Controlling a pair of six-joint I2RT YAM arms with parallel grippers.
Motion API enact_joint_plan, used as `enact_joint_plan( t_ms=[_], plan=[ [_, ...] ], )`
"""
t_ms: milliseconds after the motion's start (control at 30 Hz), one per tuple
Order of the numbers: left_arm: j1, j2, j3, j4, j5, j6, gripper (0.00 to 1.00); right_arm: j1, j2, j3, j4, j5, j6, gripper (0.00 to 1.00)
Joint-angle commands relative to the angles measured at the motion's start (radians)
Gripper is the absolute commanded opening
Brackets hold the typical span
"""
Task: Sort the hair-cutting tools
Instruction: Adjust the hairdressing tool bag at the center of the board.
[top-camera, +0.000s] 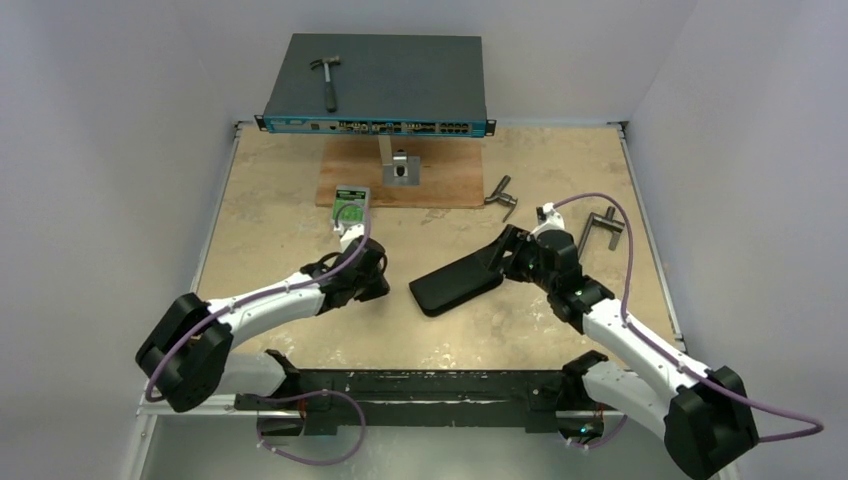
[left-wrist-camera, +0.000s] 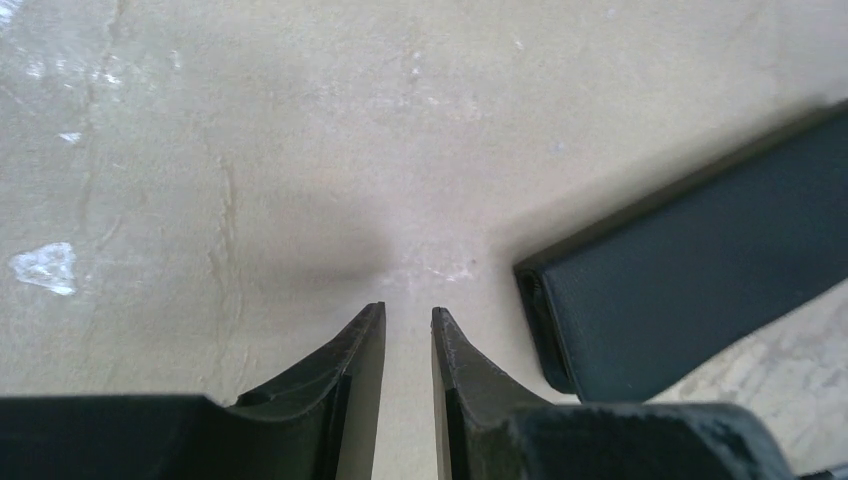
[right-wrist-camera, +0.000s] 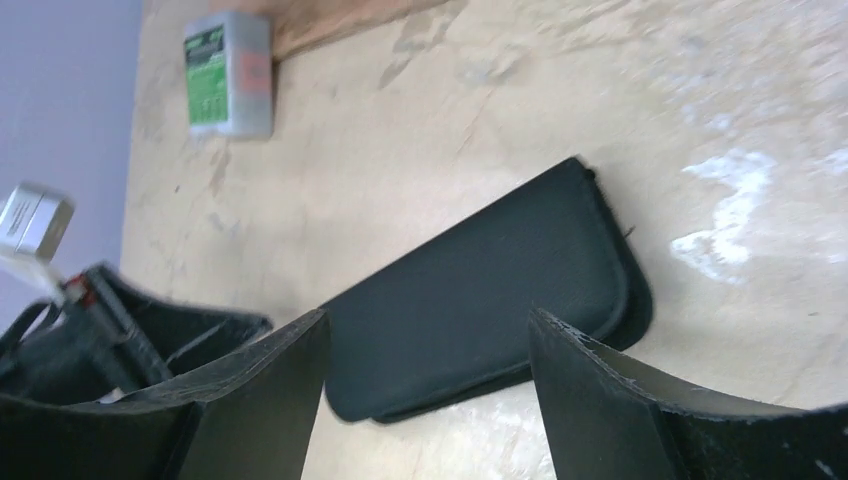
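Observation:
No hair-cutting tools show in any view. A flat black zipped pouch lies closed on the table between my two arms. My left gripper sits low just off the pouch's left end; its jaws stand a narrow gap apart, with only bare table between them. My right gripper is at the pouch's right end, open wide, the pouch lying just ahead of its fingertips and untouched. The left arm's gripper body shows at the left edge of the right wrist view.
A blue-grey network switch with a hammer on top stands at the back. In front of it lie a wooden board with a metal bracket, and a small green-labelled box. Two grey T-handle tools lie at the right.

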Motion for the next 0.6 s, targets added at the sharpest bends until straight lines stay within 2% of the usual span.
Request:
enact_joint_plan(
  t_ms=[0, 167, 367, 467, 567],
  plan=[
    [0.001, -0.090, -0.074, 0.086, 0.129, 0.007, 0.22, -0.056, 0.055, 0.037, -0.024, 0.100, -0.009, 0.71],
    [-0.010, -0.163, -0.188, 0.219, 0.285, 0.032, 0.23, -0.090, 0.227, 0.088, 0.135, 0.080, -0.023, 0.73],
    [-0.060, -0.227, -0.282, 0.351, 0.367, 0.081, 0.23, -0.098, 0.417, 0.175, 0.155, 0.066, -0.070, 0.76],
    [-0.088, -0.190, -0.295, 0.430, 0.426, 0.118, 0.24, -0.099, 0.458, 0.165, 0.172, 0.065, -0.074, 0.74],
    [-0.109, -0.112, -0.270, 0.462, 0.432, 0.125, 0.24, -0.098, 0.482, 0.141, 0.184, 0.036, -0.088, 0.69]
  ],
)
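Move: The closed hairdressing tool bag lies slantwise, its right end farther out. Its middle is about 7 cm to the left of the right gripper, level with it fore and aft, and some 12 cm below. From the left gripper it is about 15 cm to the right, 3 cm ahead and 3 cm lower. The green-labelled box stands some 22 cm ahead of the left gripper and 10 cm to its left; a metal fitting lies some 21 cm ahead of the right gripper and 5 cm to its right. Bring the right gripper forward and down, about 7 cm each, fingers kept wide open, to the bag's far right corner. Meanwhile draw the left gripper back some 8 cm and then also to the right, nearly level, swinging it clockwise and rolling its left side down, towards the bag's near left corner, its fingers kept nearly shut. ##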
